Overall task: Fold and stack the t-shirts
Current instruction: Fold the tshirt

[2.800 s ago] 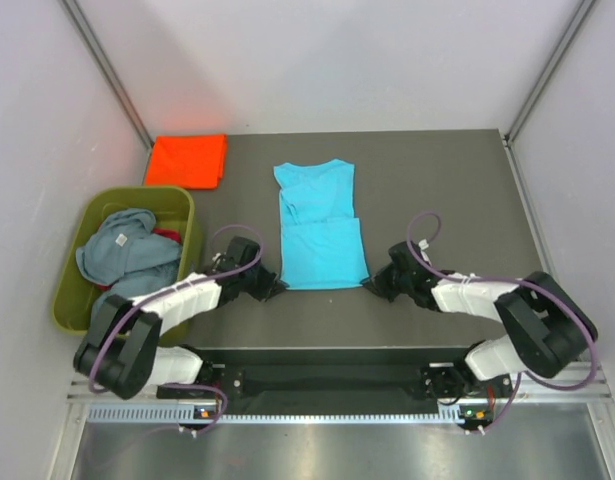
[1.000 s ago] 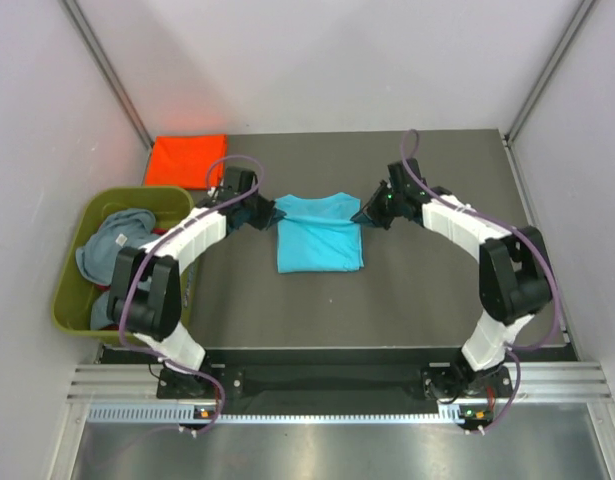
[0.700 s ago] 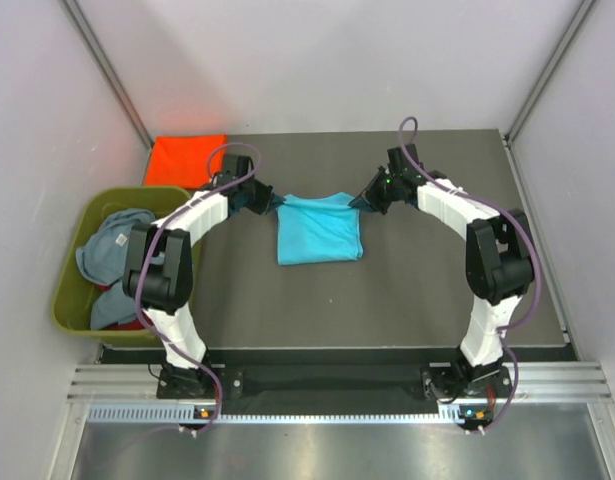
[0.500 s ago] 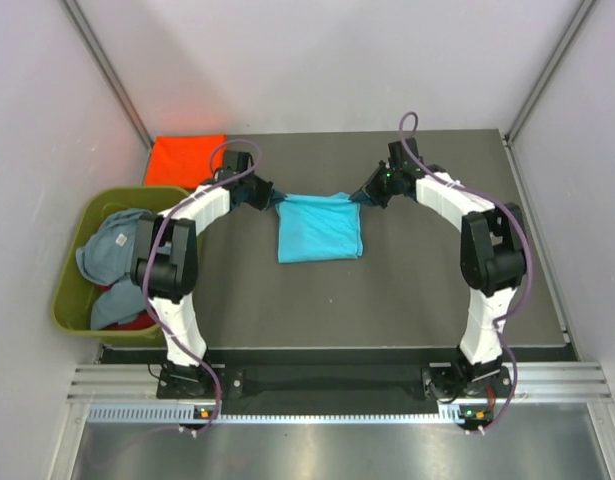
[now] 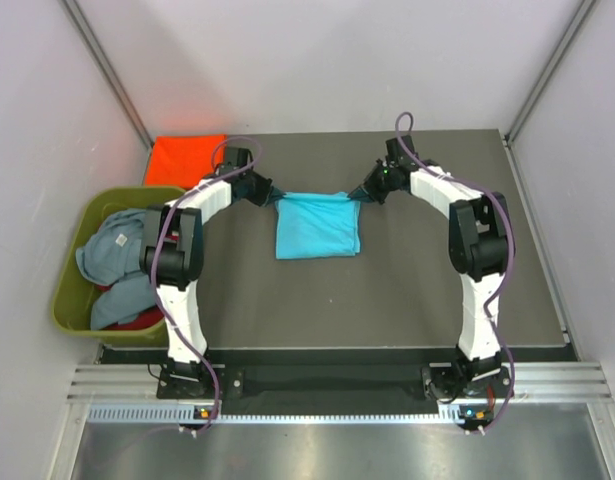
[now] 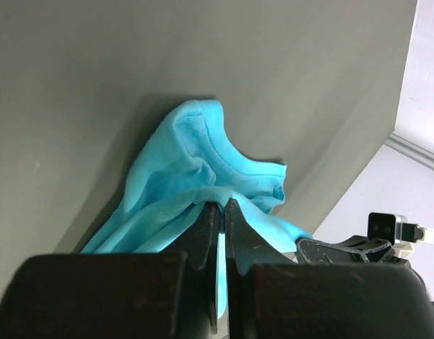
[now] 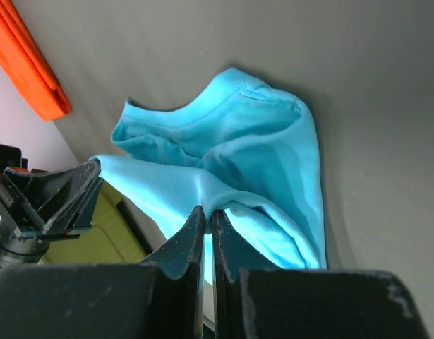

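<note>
The turquoise t-shirt [image 5: 317, 225] lies folded in the middle of the table, its far edge lifted and stretched between both grippers. My left gripper [image 5: 272, 196] is shut on the far left corner; the pinched cloth [image 6: 202, 169] bunches over its tips in the left wrist view. My right gripper [image 5: 363, 196] is shut on the far right corner, where the shirt [image 7: 231, 141] drapes beyond its tips. An orange-red t-shirt [image 5: 187, 158] lies folded at the far left corner. A grey-blue t-shirt [image 5: 122, 250] and a red t-shirt [image 5: 137, 322] sit crumpled in the tub.
The olive-green plastic tub [image 5: 87, 215] stands on the table's left side. Both arms reach far over the table, elbows out to the sides. White walls close in the table at the back and sides.
Both grippers have carried the shirt's near hem up and over to the far edge, folding it in half. In the last second they drew further back and the cloth stretched taut.
</note>
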Controlling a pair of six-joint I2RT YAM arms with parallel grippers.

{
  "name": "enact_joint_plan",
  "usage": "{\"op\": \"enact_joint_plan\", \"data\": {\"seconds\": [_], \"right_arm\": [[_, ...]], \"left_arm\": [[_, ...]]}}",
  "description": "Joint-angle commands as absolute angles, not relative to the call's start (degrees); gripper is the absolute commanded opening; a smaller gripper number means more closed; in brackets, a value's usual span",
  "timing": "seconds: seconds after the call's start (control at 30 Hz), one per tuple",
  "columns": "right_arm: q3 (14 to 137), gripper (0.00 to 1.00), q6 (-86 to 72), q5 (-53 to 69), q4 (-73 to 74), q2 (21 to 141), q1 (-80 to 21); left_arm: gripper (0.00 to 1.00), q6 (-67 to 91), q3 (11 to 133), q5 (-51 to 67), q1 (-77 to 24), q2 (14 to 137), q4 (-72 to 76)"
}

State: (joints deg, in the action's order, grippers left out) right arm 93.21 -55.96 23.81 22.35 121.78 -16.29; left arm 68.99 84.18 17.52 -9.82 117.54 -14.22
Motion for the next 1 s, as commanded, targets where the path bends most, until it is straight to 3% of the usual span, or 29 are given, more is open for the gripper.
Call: {"op": "enact_joint_plan", "data": {"seconds": [0.0,0.3,0.4,0.43,0.53,0.67,0.8,0.97], "right_arm": [[97.3,0.01,-55.4,24.5,22.0,122.8,-15.3],[102.7,0.03,-56.2,24.7,22.2,127.4,-14.7],[104.2,0.08,-55.9,25.9,22.0,129.1,-13.9],[104.6,0.12,-54.8,26.1,22.0,129.3,-13.4],[106.3,0.42,-49.5,27.6,22.4,129.7,-11.4],[108.2,0.52,-37.4,29.1,30.7,127.6,-8.7],[99.2,0.57,-28.1,31.2,31.7,119.9,-9.1],[84.7,0.54,-25.6,39.8,25.9,109.8,-10.3]], "left_arm": [[0.0,67.4,87.4,16.4,-8.4,118.0,-13.4],[0.0,65.5,93.1,17.7,-7.9,123.2,-13.9],[0.09,63.6,97.3,18.2,-7.6,125.9,-16.5],[0.19,61.7,98.5,18.0,-7.6,127.1,-17.6],[0.28,55.5,106.7,18.0,-7.6,130.2,-24.1],[0.42,48.5,111.1,18.7,-7.7,128.9,-29.7],[0.43,43.0,103.7,20.7,-9.1,120.4,-28.9],[0.52,36.5,94.3,24.1,-11.0,111.7,-30.8]]}}
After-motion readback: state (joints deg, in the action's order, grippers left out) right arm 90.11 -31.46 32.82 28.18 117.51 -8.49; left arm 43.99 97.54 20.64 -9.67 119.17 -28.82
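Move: The far collar edge of the blue t-shirt, which the held edge is being brought towards, has its middle about 4 cm ahead, 8 cm right and 4 cm below the left hand; from the right hand it is some 6 cm ahead, 8 cm left and 4 cm below. The shirt's body centres roughly 8 cm back and 8 cm right of the left hand. The folded orange cloth lies about 9 cm ahead and 21 cm left of the left hand. The t-shirt's held edge is carried forward towards the collar by both hands, about 5 cm on the left and 4 cm on the right, sinking slightly at the end, and the fingers open to let it go. The left hand then draws back and rises some 5 cm, twisting about 20 degrees clockwise; the right swings out to its right and back, turning counter-clockwise. ##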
